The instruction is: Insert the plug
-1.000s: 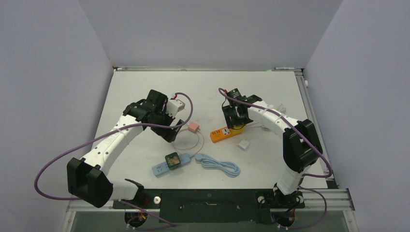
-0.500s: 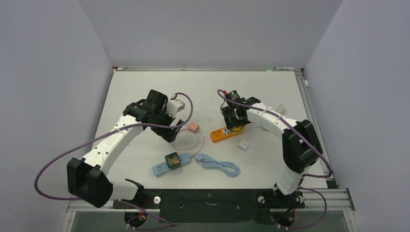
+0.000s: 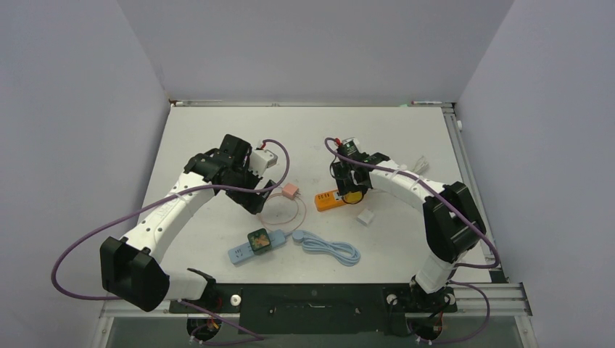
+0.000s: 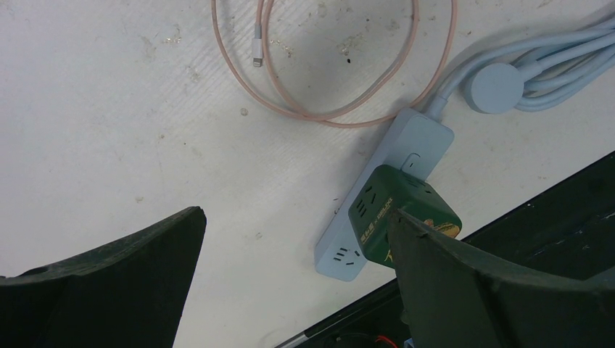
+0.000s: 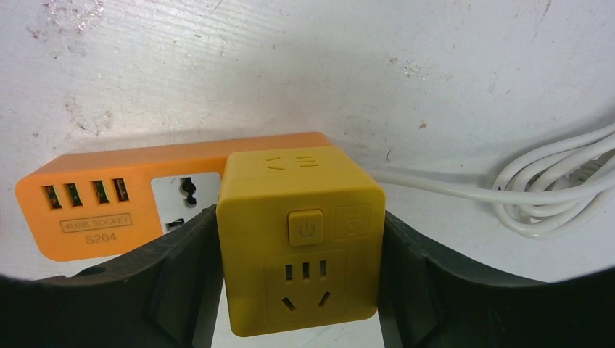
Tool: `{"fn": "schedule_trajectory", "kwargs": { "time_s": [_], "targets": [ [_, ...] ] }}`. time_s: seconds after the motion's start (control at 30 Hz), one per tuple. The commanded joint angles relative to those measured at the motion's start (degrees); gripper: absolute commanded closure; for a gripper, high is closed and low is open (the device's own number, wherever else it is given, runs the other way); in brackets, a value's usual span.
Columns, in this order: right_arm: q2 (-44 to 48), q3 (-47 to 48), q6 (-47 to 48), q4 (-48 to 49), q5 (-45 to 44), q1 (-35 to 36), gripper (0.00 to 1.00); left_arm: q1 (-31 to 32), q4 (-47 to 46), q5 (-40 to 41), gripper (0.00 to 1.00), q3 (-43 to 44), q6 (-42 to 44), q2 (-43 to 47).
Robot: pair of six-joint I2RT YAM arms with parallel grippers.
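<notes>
My right gripper [image 5: 299,284] is shut on a yellow cube plug [image 5: 301,239], its fingers pressed on the cube's left and right sides. The cube sits over the right end of an orange power strip [image 5: 109,203], covering part of the strip's white socket panel. The prongs are hidden, so I cannot tell whether they are seated. From above, the right gripper [image 3: 351,190] and cube [image 3: 353,195] are over the strip [image 3: 328,201] at mid-table. My left gripper [image 4: 294,217] hangs open and holds nothing; from above, this gripper [image 3: 255,201] is left of the strip.
A blue power strip [image 4: 341,257] with a green cube [image 4: 402,210] plugged into it lies near the front edge, its blue cable [image 3: 330,246] beside it. A pink adapter [image 3: 290,191] with coiled pink cable [image 4: 326,72], a white adapter [image 3: 365,217] and a white cord [image 5: 551,188] lie nearby.
My right gripper has shifted slightly left with the yellow cube, staying over the orange strip. The left arm has not moved.
</notes>
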State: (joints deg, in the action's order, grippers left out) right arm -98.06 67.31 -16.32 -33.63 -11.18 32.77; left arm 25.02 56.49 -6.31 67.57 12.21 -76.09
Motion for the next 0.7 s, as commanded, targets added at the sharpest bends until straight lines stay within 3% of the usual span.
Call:
{"fn": "schedule_trajectory", "kwargs": {
  "time_s": [0.0,0.07,0.1,0.27,0.43,0.47,0.5,0.67],
  "targets": [
    [-6.6,-3.9,-2.6,-2.3,1.8,0.3,0.95,-0.4,0.5,-0.9,0.06,2.8,0.4,1.0],
    [-6.4,-3.1,-2.5,-3.3,1.6,0.3,0.93,-0.4,0.4,-0.6,0.05,2.6,0.4,1.1],
    [-6.0,-2.7,-2.5,-3.8,1.6,0.3,0.88,-0.4,0.4,-0.4,0.05,2.6,0.4,1.0],
    [-2.0,2.1,-2.5,-6.7,3.1,0.0,0.35,-0.8,-0.6,-0.5,0.00,2.5,0.4,0.7],
    [1.5,11.4,-2.3,-9.7,4.8,-0.4,0.01,-0.9,-1.7,-1.5,0.04,2.6,2.5,-1.5],
    [2.0,12.6,-2.2,-10.4,5.3,-0.5,0.09,-1.0,-2.0,-1.7,0.04,2.8,3.1,-2.0],
    [2.5,14.2,-2.2,-11.0,5.7,-0.6,0.10,-1.0,-2.2,-1.6,0.04,3.0,4.4,-2.7],
    [5.0,21.0,-1.8,-11.6,8.5,-0.7,0.10,-3.4,-1.5,-3.4,0.04,7.0,4.4,-6.8]
  ]
}}
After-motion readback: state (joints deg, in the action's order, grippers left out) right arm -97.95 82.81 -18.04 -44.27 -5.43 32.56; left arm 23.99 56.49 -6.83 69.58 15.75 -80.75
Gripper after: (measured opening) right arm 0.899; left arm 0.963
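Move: Between the right hand's fingers, still gripped, is the yellow plug, its middle about 1 cm below the hand point and already on the strip's right-hand outlet. The orange strip's middle lies about 4 cm left and 1 cm back, some 4 cm below; the small white plug is roughly 7 cm back, 4 cm right and 5 cm down. From the left hand, the yellow plug is about 7 cm ahead, 28 cm right and 10 cm lower. Letting go of the yellow plug is the right hand's main act: it first keeps its grip almost motionless, then spreads its fingers while easing back about 1 cm. Once clear, it speeds straight up off the plug some 7 cm, swinging about 3 cm left and a little forward, its left side tilting up slightly. ##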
